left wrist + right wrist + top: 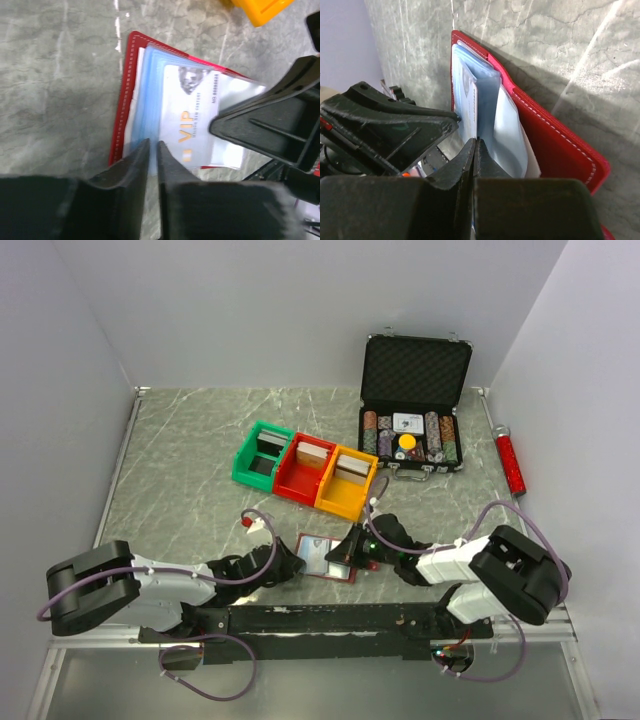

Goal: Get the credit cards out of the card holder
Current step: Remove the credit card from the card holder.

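The card holder (318, 570) lies open on the table between both grippers, a dark-red wallet (119, 131) with pale blue sleeves. A credit card (192, 120) printed "VIP" lies on top of the sleeves. My left gripper (153, 150) is at the holder's near edge; its jaws stand a narrow gap apart, with a blue sleeve edge in the gap. My right gripper (476, 145) is shut on the thin edge of the credit card (467, 100), beside the blue sleeves (507, 130) and the red cover (555, 135). From above, the left gripper (292, 565) and the right gripper (352, 545) flank the holder.
Green (261, 453), red (306, 469) and yellow (346, 483) bins stand in a row behind the holder, each with a card deck inside. An open black chip case (412, 405) sits at the back right. A red pump (511, 462) lies along the right wall.
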Robot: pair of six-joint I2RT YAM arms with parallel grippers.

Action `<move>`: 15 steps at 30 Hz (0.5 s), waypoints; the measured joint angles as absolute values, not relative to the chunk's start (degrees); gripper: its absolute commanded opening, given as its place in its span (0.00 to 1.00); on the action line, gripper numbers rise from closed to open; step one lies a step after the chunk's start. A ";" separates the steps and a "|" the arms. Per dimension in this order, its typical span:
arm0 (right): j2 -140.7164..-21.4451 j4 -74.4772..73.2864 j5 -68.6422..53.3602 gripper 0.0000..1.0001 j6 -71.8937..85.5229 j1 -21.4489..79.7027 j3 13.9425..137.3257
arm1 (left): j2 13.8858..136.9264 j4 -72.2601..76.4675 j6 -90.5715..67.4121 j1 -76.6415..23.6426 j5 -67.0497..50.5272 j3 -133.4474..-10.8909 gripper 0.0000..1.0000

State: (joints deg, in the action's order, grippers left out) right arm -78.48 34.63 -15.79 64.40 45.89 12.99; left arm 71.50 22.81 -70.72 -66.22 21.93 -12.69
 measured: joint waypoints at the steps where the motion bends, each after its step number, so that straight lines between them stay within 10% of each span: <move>1: -78.13 34.39 -15.70 0.00 64.31 45.89 12.93 | 71.46 22.63 -70.72 -66.22 21.96 -12.58 0.11; 15: -73.91 31.66 -14.59 0.00 63.51 45.89 10.83 | 70.22 22.63 -71.68 -66.26 21.93 -11.35 0.01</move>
State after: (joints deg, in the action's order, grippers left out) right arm -73.91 31.66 -14.59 63.51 45.89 10.83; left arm 70.22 22.63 -71.68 -66.26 21.93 -11.35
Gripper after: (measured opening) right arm 0.008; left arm 0.020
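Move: The VIP card's right edge is already between the right fingertips. Its middle lies about 3 cm to the left of that hand, level front to back and 1 cm lower, inside the clear sleeve of the open card holder, centred 1 cm to the left and 2 cm below. The orange box is some 17 cm ahead and 4 cm to the right. From the left hand the card lies about 4 cm right and 2 cm ahead. Rightwards and a little back, the right hand draws the VIP card by its right edge about 1 cm, fingers staying shut on it and the wrist hardly turning. Meanwhile the left hand shuts its slightly open fingers at the sleeve's near left corner, pinching the plastic there, and stays almost in place, easing just half a centimetre left. ##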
